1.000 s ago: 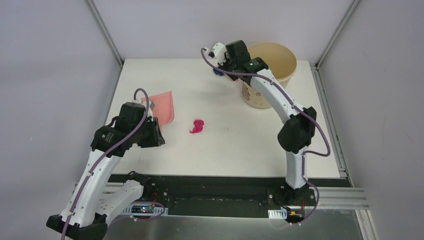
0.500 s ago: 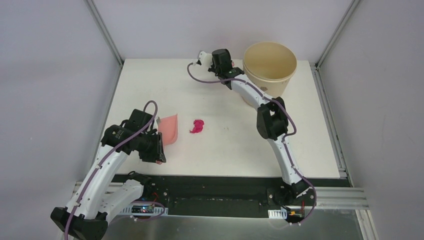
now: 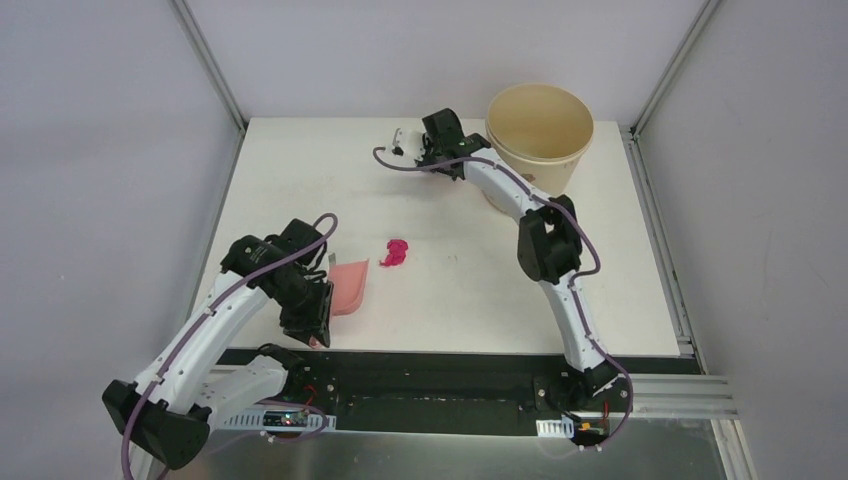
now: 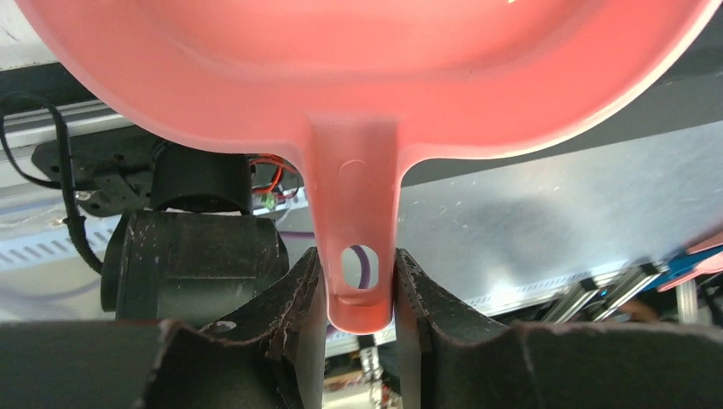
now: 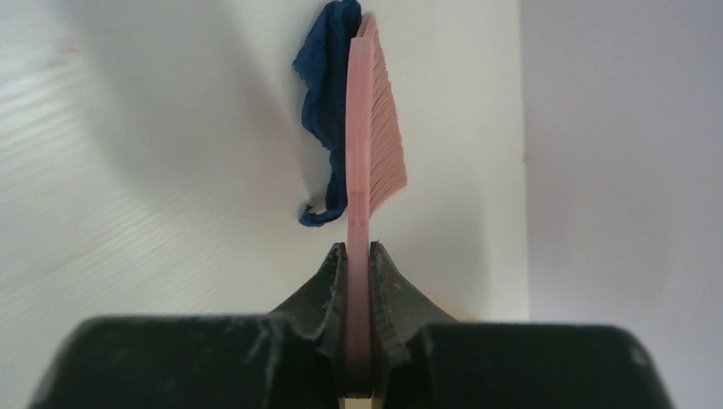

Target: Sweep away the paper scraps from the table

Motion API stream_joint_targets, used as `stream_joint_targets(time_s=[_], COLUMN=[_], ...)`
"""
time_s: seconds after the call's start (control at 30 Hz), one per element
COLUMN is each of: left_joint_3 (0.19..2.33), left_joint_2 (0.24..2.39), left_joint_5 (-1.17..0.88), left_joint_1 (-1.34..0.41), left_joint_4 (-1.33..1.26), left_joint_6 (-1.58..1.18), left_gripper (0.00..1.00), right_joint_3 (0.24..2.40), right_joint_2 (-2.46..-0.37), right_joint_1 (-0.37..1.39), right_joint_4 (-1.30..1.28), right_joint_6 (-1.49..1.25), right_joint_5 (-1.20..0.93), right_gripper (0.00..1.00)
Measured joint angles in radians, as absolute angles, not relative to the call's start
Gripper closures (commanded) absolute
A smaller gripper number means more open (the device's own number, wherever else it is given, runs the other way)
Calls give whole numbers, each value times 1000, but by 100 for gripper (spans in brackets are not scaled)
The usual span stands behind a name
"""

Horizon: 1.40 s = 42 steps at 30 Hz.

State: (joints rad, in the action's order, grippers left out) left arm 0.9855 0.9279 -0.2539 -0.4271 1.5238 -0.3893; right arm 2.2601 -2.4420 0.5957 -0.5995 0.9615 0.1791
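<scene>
A magenta paper scrap lies mid-table. Just left of it is the pink dustpan, and my left gripper is shut on its handle, with the pan filling the left wrist view. At the far back, left of the bucket, my right gripper is shut on the pink hand brush. The brush stands edge-on with a blue scrap lying against its left side. In the top view the right arm hides that scrap and the brush.
A tall beige bucket stands at the back right, close to the right arm's wrist. A tiny speck lies right of the magenta scrap. Grey walls enclose the table on three sides, and a black strip runs along its front.
My left arm has carried the dustpan toward the near edge and rightward, closer to the magenta scrap. The right arm has come down left of the bucket, over the blue scrap.
</scene>
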Motion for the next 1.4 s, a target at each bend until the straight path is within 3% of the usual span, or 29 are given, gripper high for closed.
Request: stream_joint_targets(time_s=[0.27,0.43,0.97,1.17,1.4], left_joint_3=[996,996,1068,1103,1122], left_joint_2=[1073,1205,1591,1648,1725], left_joint_5=[-231,-176,-140,-134,-128], left_joint_1=[-655,-723,-754,-754,-754], left_joint_4=[1554,1551,1324,1294,1256], left_joint_6=[-435,-453,-386,-369,-350], left_gripper=[100,100,100,100,100], right_joint_3=[2017,1964,2090,2139,2080], right_joint_2=[-2132,-2045,-2093,-2187,-2129], right_joint_1=[635,635,595,610,719], right_joint_4=[-839,-933,-931,-989,-1106], right_joint_6=[703,537,377,365,383], right_joint_5=[-108,-224,-67,-176,-320], right_gripper=[100,100,100,100,100])
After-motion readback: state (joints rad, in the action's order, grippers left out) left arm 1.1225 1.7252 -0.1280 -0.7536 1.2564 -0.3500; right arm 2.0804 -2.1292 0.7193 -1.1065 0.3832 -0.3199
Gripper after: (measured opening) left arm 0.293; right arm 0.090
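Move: The blue scrap lies beside the brush held in the right hand, some 3 cm back and 4 cm left of that hand and about 17 cm below it. The magenta scrap is roughly 24 cm back and 10 cm left, and the dustpan's scoop about 32 cm back and 18 cm left; the bin stands 5 cm back and 22 cm right. From the left hand, still gripping the dustpan, the magenta scrap is about 24 cm ahead and 12 cm right. The blue scrap is swept back towards the dustpan by the right hand's brush: about 17 cm back while the fingers tip steeply down, a lifted return of 5 cm forward, then down and another 10 cm back, bearing left. The left hand edges back, then brings the pan forward, right and some 10 cm down to the scraps, keeping its grip. ##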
